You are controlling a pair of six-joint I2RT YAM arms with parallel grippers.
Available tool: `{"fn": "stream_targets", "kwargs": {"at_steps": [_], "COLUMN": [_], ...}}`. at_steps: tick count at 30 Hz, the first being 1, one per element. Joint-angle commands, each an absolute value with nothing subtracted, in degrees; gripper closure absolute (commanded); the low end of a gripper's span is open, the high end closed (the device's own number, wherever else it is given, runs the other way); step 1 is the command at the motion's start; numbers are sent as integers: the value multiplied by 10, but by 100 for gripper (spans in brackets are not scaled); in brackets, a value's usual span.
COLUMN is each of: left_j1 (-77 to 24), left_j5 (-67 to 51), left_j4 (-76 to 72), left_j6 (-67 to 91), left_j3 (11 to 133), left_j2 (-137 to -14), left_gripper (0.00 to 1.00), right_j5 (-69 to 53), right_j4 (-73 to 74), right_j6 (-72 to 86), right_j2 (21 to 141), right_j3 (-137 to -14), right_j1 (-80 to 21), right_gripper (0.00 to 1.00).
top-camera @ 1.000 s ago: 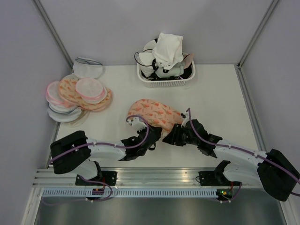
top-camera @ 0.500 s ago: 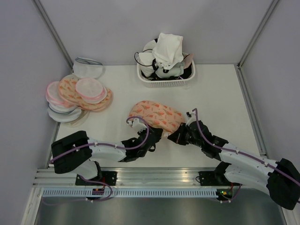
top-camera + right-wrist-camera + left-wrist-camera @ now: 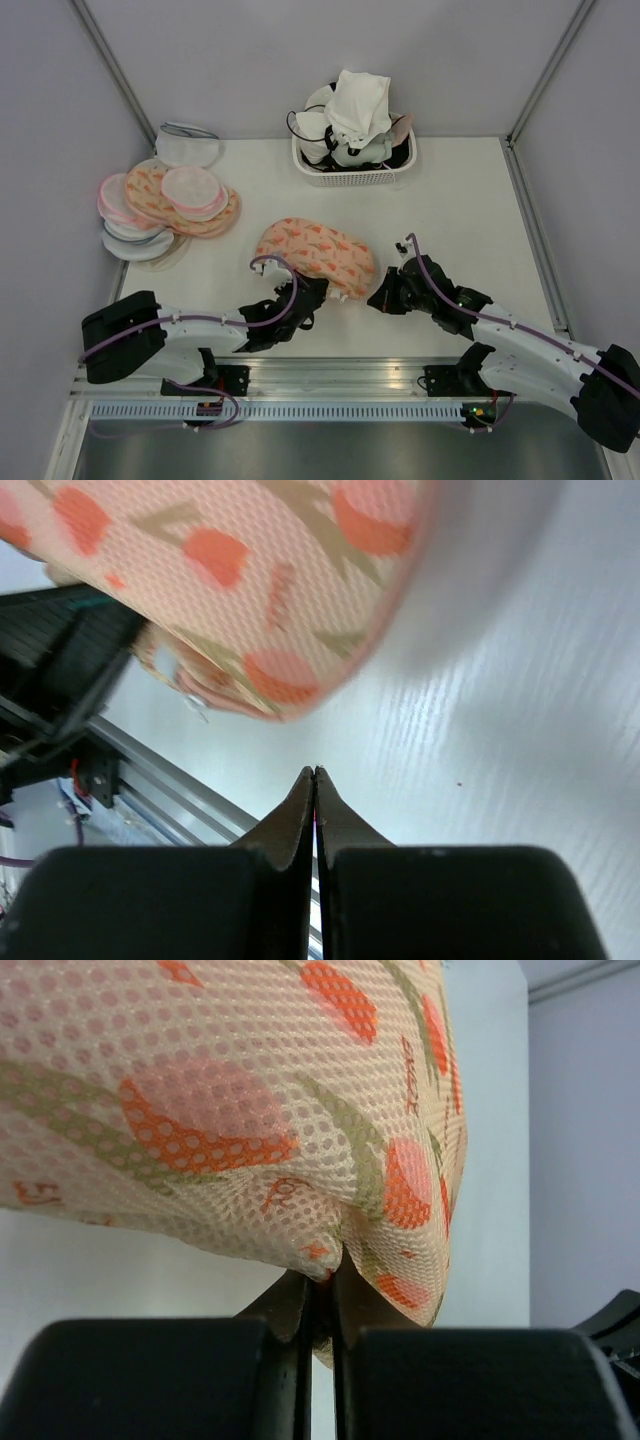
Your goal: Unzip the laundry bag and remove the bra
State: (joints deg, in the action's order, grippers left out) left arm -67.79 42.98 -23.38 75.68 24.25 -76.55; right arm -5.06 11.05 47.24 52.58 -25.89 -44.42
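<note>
The laundry bag [image 3: 318,252], a peach mesh pouch with an orange leaf print, lies mid-table. My left gripper [image 3: 305,294] is at its near edge and shut on a fold of the mesh; the left wrist view shows the laundry bag [image 3: 250,1110] bulging over the left gripper [image 3: 325,1275] pinching it. My right gripper [image 3: 378,296] sits just right of the bag, shut on nothing. In the right wrist view the right gripper [image 3: 315,772] hovers over bare table, below the laundry bag [image 3: 250,570] and apart from it. The bra is hidden.
A white basket [image 3: 352,178] heaped with white and dark garments stands at the back. A pile of similar pouches [image 3: 165,205] lies at the left, with a white pouch [image 3: 188,147] behind it. Grey walls close three sides, and an aluminium rail [image 3: 330,375] runs along the near edge.
The right gripper has shut and ended up off the bag's right end. The left gripper has pulled the bag to the left and slightly nearer.
</note>
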Motion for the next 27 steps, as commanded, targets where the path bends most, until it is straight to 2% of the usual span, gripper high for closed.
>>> {"fn": "stream_targets", "kwargs": {"at_steps": [1,7,9,10,11,12,14,18,27], "left_j1": [-662,-654,-654,-654,-654,-654,-654,-654,-654], "left_j5": [475,468,467,466,463,460,452,440,415], "left_j4": [-192,-184,-177,-178,-178,-178,-191,-205,-234], "left_j6": [767,773,782,783,786,790,792,790,779], "left_j3": [220,199,199,199,200,200,200,204,209], "left_j2": [-723,-673,-671,-676,-678,-681,-690,-701,-722], "left_gripper": [98,98,98,98,98,98,98,98,98], "right_j5": [-73,-96,-118,-131,-147,-156,-163,-185,-192], "right_j4": [155,130,79,55,32,-18,-56,-154,-264], "right_j6": [434,428,442,452,460,478,492,523,557], "right_j2": [548,566,561,559,556,556,561,605,703], "right_j3": [-271,-264,-255,-250,-245,-235,-228,-214,-225], "right_j1": [-441,-441,-441,-441,-442,-442,-442,-445,-468], "right_gripper": [100,100,99,95,78,56,50,49,52]}}
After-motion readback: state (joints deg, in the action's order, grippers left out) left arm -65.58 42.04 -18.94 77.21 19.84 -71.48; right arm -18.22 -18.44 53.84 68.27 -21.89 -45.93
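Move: The zipper pull, at the near edge of the laundry bag, is about 7 cm to the right hand's left, 2 cm ahead and nearly level with it. The bag's bulk is centred some 10 cm ahead and 10 cm left of that hand. From the left hand, which still pinches the bag, the pull is about 2 cm back and 3 cm right, slightly lower; the bag's middle is 7 cm ahead, 2 cm left. Right hand dips, opens halfway, swings 7 cm left towards zipper pull; left hand shifts bag 3 cm left. ##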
